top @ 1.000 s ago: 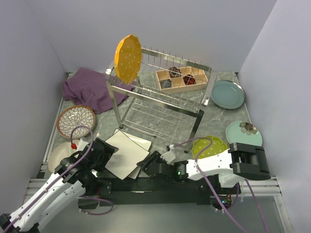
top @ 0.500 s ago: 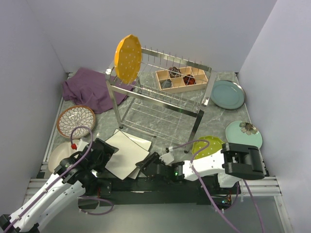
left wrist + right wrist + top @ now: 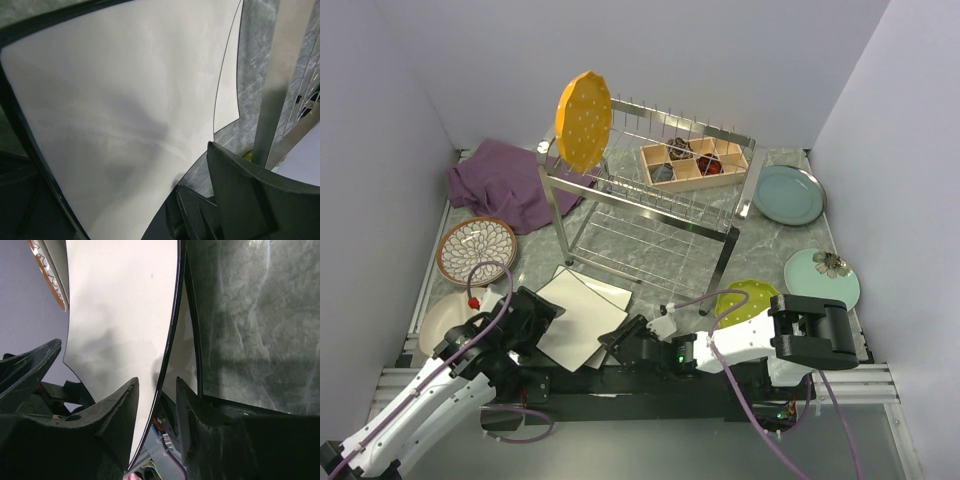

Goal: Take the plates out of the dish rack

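Note:
The dish rack [image 3: 650,195] holds one orange plate [image 3: 584,120] upright at its left end. Two cream square plates [image 3: 582,315] lie stacked in front of it. My left gripper [image 3: 538,308] is open at their left edge; one finger [image 3: 240,195] shows beside the top plate [image 3: 125,100]. My right gripper [image 3: 618,340] is at their near right corner. Its jaws [image 3: 157,381] straddle the top plate's dark rim [image 3: 172,330] with small gaps either side. On the table lie a patterned plate [image 3: 476,249], a cream one [image 3: 442,325], a yellow-green one [image 3: 750,300], a mint one [image 3: 820,275] and a teal one [image 3: 788,194].
A wooden compartment box [image 3: 693,163] sits on the table behind the rack's right half. A purple cloth [image 3: 500,182] is bunched at the back left. Walls close in on three sides. The rack's tall legs [image 3: 724,262] stand just behind the square plates.
My right arm has slid left, and its jaws have narrowed around the top square plate's edge. The left arm has not moved.

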Action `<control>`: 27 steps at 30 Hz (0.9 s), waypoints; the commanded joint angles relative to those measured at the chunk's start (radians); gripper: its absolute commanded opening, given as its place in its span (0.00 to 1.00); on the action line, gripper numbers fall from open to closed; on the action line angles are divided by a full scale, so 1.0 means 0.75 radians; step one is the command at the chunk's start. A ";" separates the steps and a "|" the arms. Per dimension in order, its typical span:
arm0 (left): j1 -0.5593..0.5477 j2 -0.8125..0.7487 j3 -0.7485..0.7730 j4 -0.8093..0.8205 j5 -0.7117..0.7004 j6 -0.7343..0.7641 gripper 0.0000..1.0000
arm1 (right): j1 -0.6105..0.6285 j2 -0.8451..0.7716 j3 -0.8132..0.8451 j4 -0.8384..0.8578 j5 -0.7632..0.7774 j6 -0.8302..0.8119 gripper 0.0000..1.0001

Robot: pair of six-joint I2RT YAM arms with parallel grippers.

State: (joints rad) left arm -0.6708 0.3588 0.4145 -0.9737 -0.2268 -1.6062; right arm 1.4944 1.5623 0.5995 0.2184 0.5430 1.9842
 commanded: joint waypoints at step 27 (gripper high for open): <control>0.005 0.010 0.094 -0.064 -0.060 -0.010 0.99 | -0.011 -0.019 -0.124 0.079 0.264 0.163 0.00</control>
State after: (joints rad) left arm -0.6708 0.3630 0.4011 -0.9977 -0.2131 -1.6108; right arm 1.4940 1.5856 0.5346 0.3054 0.6395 2.0148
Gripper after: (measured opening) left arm 0.986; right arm 0.022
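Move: The right hand's parted fingers already straddle the right-front edge of the upper white plate, whose middle lies about 8 cm left, 5 cm ahead and 1 cm lower. The lower white plate's middle is some 7 cm left, 5 cm ahead and 3 cm down; the green plate, roughly 31 cm right, 9 cm ahead and 4 cm down. From the left hand, the upper plate's middle lies about 3 cm right, 2 cm back and 3 cm below. Right fingers close and pinch the upper white plate's edge, drawing it about 2 cm forward and right, dipping slightly. ##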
